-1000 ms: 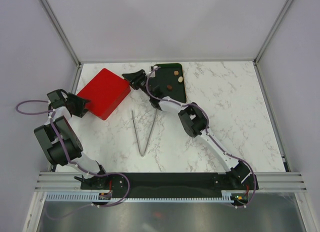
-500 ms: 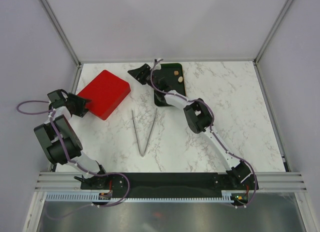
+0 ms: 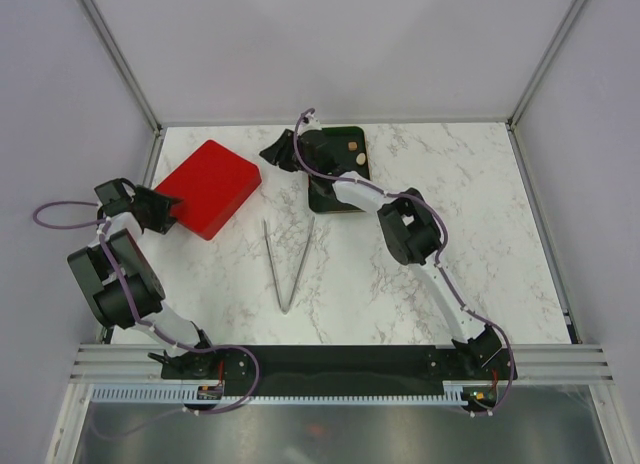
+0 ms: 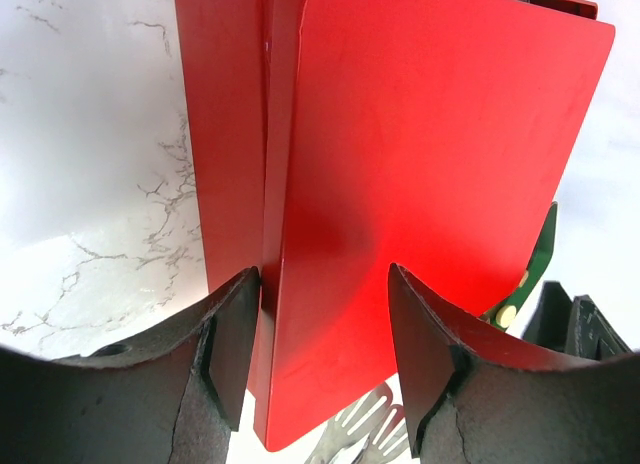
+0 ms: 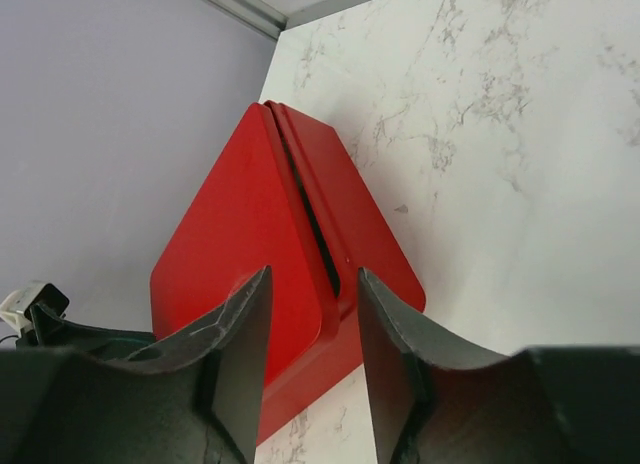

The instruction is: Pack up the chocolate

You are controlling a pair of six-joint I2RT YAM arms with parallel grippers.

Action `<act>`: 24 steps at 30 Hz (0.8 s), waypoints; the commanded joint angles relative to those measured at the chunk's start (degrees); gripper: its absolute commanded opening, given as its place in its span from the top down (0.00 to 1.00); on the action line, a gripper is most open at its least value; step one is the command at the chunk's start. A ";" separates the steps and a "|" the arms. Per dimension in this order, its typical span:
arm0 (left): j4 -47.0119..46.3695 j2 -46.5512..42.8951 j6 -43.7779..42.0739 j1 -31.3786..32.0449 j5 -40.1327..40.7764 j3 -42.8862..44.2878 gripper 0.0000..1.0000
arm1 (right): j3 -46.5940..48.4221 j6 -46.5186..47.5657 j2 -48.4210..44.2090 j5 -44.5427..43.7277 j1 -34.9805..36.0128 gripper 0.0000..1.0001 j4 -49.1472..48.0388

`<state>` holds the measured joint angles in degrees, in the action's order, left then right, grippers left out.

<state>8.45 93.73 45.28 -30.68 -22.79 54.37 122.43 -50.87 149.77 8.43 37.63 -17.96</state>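
Observation:
Two chocolate pieces, one tan point(image 3: 352, 144) and one cream point(image 3: 360, 158), lie on the dark green tray point(image 3: 335, 199) at the back. The cream one point(image 4: 508, 314) also peeks past the box in the left wrist view. The red box point(image 3: 210, 187) lies lid down at the back left, with a dark slit point(image 5: 318, 234) between lid and base. My left gripper point(image 3: 163, 210) point(image 4: 322, 274) is shut on the box's left corner. My right gripper point(image 3: 275, 149) point(image 5: 313, 276) hangs open just off the box's right corner, with nothing between its fingers.
Long metal tongs point(image 3: 290, 264) point(image 4: 365, 429) lie in a V on the marble table point(image 3: 480, 214), in front of the box and tray. My right arm point(image 3: 405, 229) crosses over the tray's left part and hides it. The enclosure walls point(image 3: 90, 104) close in the back and sides.
My right gripper has moved slightly away from the box's right corner and turned, and that arm's elbow has swung right. The left arm and the box have not moved.

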 commanded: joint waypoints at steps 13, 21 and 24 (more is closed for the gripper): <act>-0.54 -1.89 1.39 -0.26 -1.30 1.35 0.39 | -3.34 15.27 -11.17 -3.50 3.68 0.95 26.56; 0.25 -3.47 0.78 -0.17 -1.47 0.91 0.39 | -2.55 15.89 -10.38 -2.36 6.14 0.99 28.15; 0.34 -4.00 0.69 0.18 -1.30 0.13 0.39 | -2.29 15.02 -9.59 -1.83 6.76 0.99 27.01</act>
<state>9.74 92.58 45.32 -30.59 -23.09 54.37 118.93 -36.16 141.51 5.80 44.21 10.00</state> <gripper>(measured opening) 0.614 0.013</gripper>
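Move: The lidded red chocolate box has its middle some 15 cm left of the right hand, 6 cm back and 7 cm below it. The green tray lies about 17 cm to that hand's right and 2 cm back, and the tongs about 26 cm back and 4 cm right, both on the table some 10 cm down. From the left hand, the box's middle is roughly 5 cm ahead, 9 cm right and 4 cm below. The right hand shuts its half-open fingers while sweeping about 9 cm back, then down, beside the red box. ##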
